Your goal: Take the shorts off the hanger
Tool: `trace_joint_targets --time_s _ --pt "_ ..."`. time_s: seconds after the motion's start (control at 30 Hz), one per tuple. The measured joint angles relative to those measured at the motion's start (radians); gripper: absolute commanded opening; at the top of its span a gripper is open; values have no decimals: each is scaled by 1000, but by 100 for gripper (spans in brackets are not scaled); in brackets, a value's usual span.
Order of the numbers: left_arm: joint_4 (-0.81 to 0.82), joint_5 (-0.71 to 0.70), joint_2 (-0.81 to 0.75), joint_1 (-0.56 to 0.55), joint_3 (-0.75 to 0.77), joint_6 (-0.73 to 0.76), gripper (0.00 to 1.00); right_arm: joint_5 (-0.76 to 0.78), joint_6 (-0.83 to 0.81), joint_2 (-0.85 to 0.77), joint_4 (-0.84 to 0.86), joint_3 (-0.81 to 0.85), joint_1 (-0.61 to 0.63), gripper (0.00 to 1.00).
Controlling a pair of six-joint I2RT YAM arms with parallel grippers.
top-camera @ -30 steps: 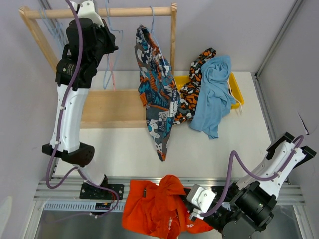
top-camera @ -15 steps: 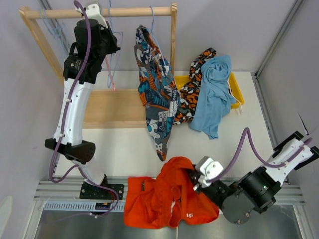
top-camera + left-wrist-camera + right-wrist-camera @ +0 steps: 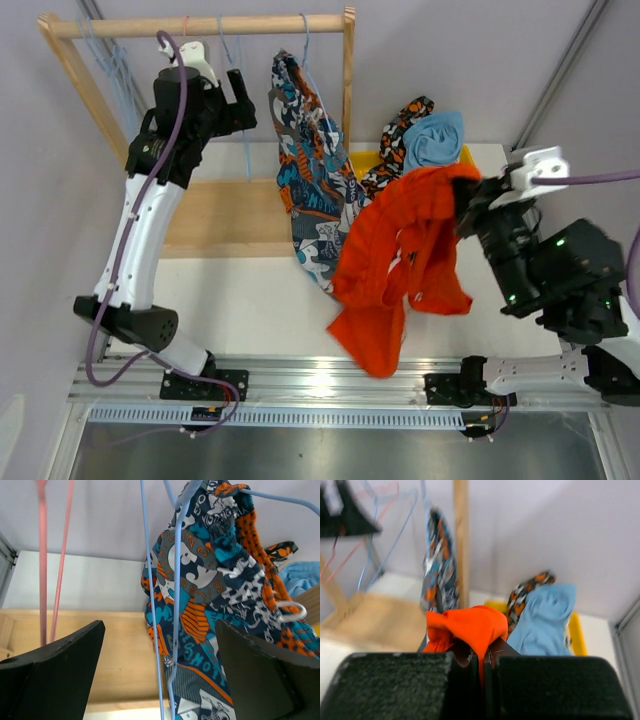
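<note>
The plain orange shorts [image 3: 400, 255] hang in the air over the table, pinched at the top by my shut right gripper [image 3: 468, 205]. In the right wrist view the orange shorts [image 3: 470, 625] bulge above the closed right gripper [image 3: 487, 665]. The blue-orange-white print shorts [image 3: 312, 175] hang from a blue hanger on the wooden rail [image 3: 200, 25]. My left gripper [image 3: 238, 100] stands open up at the rail. In the left wrist view the left gripper [image 3: 160, 672] has bare blue hanger wires [image 3: 151, 605] running between its wide-apart fingers, with the print shorts [image 3: 215, 575] just right of them.
Camouflage shorts [image 3: 408, 118] and light blue shorts [image 3: 437, 138] lie heaped on a yellow bin [image 3: 470, 153] at the back right. A pink hanger [image 3: 42, 555] hangs left of the blue wires. The rack's wooden base board [image 3: 215, 215] lies on the table.
My right arm has swung the orange shorts up from the near edge to above the table's right side. My left gripper has opened beside the hangers.
</note>
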Motion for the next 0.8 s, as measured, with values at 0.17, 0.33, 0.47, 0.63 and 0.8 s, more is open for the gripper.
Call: trace_joint_targets --time_s 0.17,0.33,0.47,0.63,0.8 --pt "37 2 -143 4 -116 0 99 -142 -97 145 50 264 -233 0" --pt "94 12 -301 6 -269 -1 99 -373 -52 397 10 581 -571 0" --pt "127 32 -407 6 -394 -8 99 -557 13 602 -18 732 -798 0" --pt "156 55 -526 7 -564 -18 99 -735 130 806 -7 801 -1028 0" --pt "158 89 -621 8 -679 -28 99 -814 216 897 80 756 -1154 0"
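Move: The yellow bin is the red shorts' goal: about 30 cm straight ahead of the right hand and some 45 cm below it. On it, the blue shorts lie some 30 cm ahead and 2 cm right, the camo shorts about 32 cm ahead and 6 cm left. From the left hand, the printed shorts still hang about 14 cm right, 6 cm ahead and 15 cm lower; an emptied blue hanger is roughly 4 cm straight ahead, level in height. The red shorts, still pinched in the right hand's shut fingers, are swung forward about 33 cm to above the yellow bin, on an arc that climbs some 12 cm and comes most of the way back down, drifting right late as the wrist yaws some 20 degrees clockwise. The left hand, already open, backs off about 13 cm from the blue hanger, rising slightly before sinking. ##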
